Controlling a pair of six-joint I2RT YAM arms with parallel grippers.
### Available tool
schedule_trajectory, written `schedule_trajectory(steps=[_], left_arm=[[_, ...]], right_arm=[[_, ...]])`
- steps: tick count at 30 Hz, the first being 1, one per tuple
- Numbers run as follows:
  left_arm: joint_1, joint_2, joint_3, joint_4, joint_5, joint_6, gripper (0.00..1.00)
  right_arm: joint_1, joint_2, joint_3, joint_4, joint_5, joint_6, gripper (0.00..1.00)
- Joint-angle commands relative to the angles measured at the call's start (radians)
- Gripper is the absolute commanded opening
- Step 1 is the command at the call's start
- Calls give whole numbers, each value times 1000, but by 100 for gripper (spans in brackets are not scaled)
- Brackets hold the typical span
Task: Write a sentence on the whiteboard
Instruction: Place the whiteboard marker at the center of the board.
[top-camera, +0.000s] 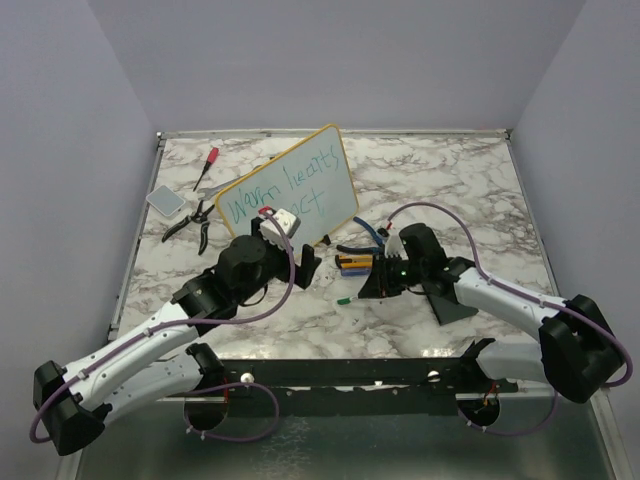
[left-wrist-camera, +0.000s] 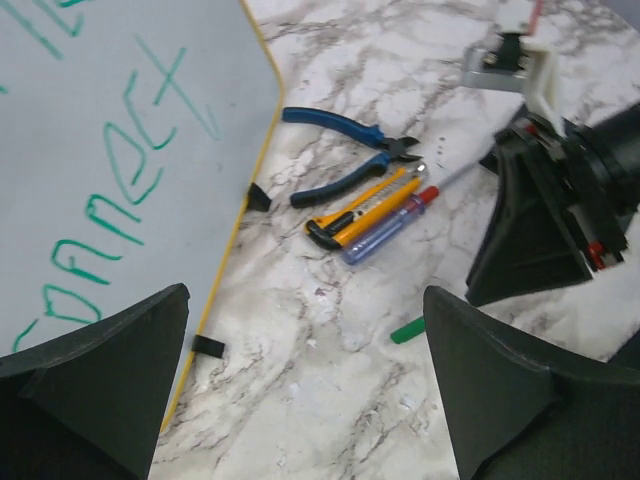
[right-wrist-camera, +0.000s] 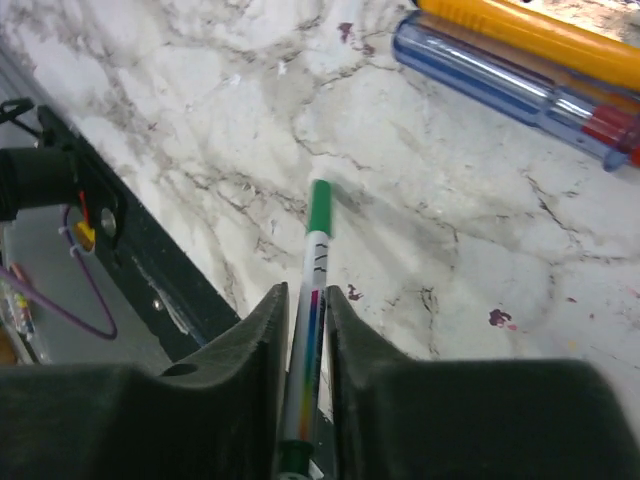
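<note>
The whiteboard (top-camera: 300, 170) with its yellow frame leans at the back centre of the marble table, and its corner fills the upper left of the left wrist view (left-wrist-camera: 190, 40). The sentence (top-camera: 275, 195) is teal handwriting in two lines; the left wrist view shows the word "connect" (left-wrist-camera: 110, 200). My left gripper (top-camera: 305, 265) (left-wrist-camera: 305, 330) hangs open just in front of the board, nothing between its fingers. My right gripper (top-camera: 368, 288) (right-wrist-camera: 305, 295) is low over the table, shut on a white marker (right-wrist-camera: 315, 270) whose green end (top-camera: 344, 299) (left-wrist-camera: 407, 330) sticks out beyond the fingertips.
Blue pliers (top-camera: 360, 240) (left-wrist-camera: 340, 150), a yellow utility knife (left-wrist-camera: 365, 205) and a clear-handled screwdriver (left-wrist-camera: 390, 225) lie between the two grippers. Black pliers (top-camera: 195, 222), a red-handled tool (top-camera: 207, 165) and a grey pad (top-camera: 166, 200) lie at the left. The table's front edge (right-wrist-camera: 130, 250) is a short way in front of the marker.
</note>
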Motion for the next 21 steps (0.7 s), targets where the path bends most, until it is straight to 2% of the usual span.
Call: schedule_trajectory(steps=[1,7,10,14,18,21], left_arm=[[110,23,38,19,42,-82,99],[138,80,94,21,43,-97,99],[139,106,136,22,30,-97,99],[146,178,232,15,45,-77,99],[174,279,385,-29,36,-59,99],[234,341,503,-63,27,-51,99]], right_arm=[[4,-20,-16,39,145,-12,30],[3,-33,-20,32,236,-8,55],[4,-58,-6,10,299,-13,64],[2,-106,40,-32,435,-39,86],[-21,-127,107,-61,587,-106,97],[-89,-140,147,-56,625,-140,99]])
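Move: The capped marker is still pinched in the right fingers, its middle about at the hand point; the bare spot it goes to lies about 2 cm back, 1 cm left and 4 cm below. Counted from the right hand, the screwdriver lies some 7 cm ahead and 2 cm right, and the box cutter about 10 cm ahead and 1 cm left, both near table height. From the left hand, the marker is roughly 12 cm right, 4 cm back and 15 cm lower. The marker is let go just above the table: the right fingers spread from nearly shut to wide while that hand moves forward and right, sinking a centimetre, then rising clear towards the screwdriver and box cutter, some 9 cm off in all, turning clockwise and rolling. The open, empty left hand goes forward and up about 11 cm in front of the whiteboard. ##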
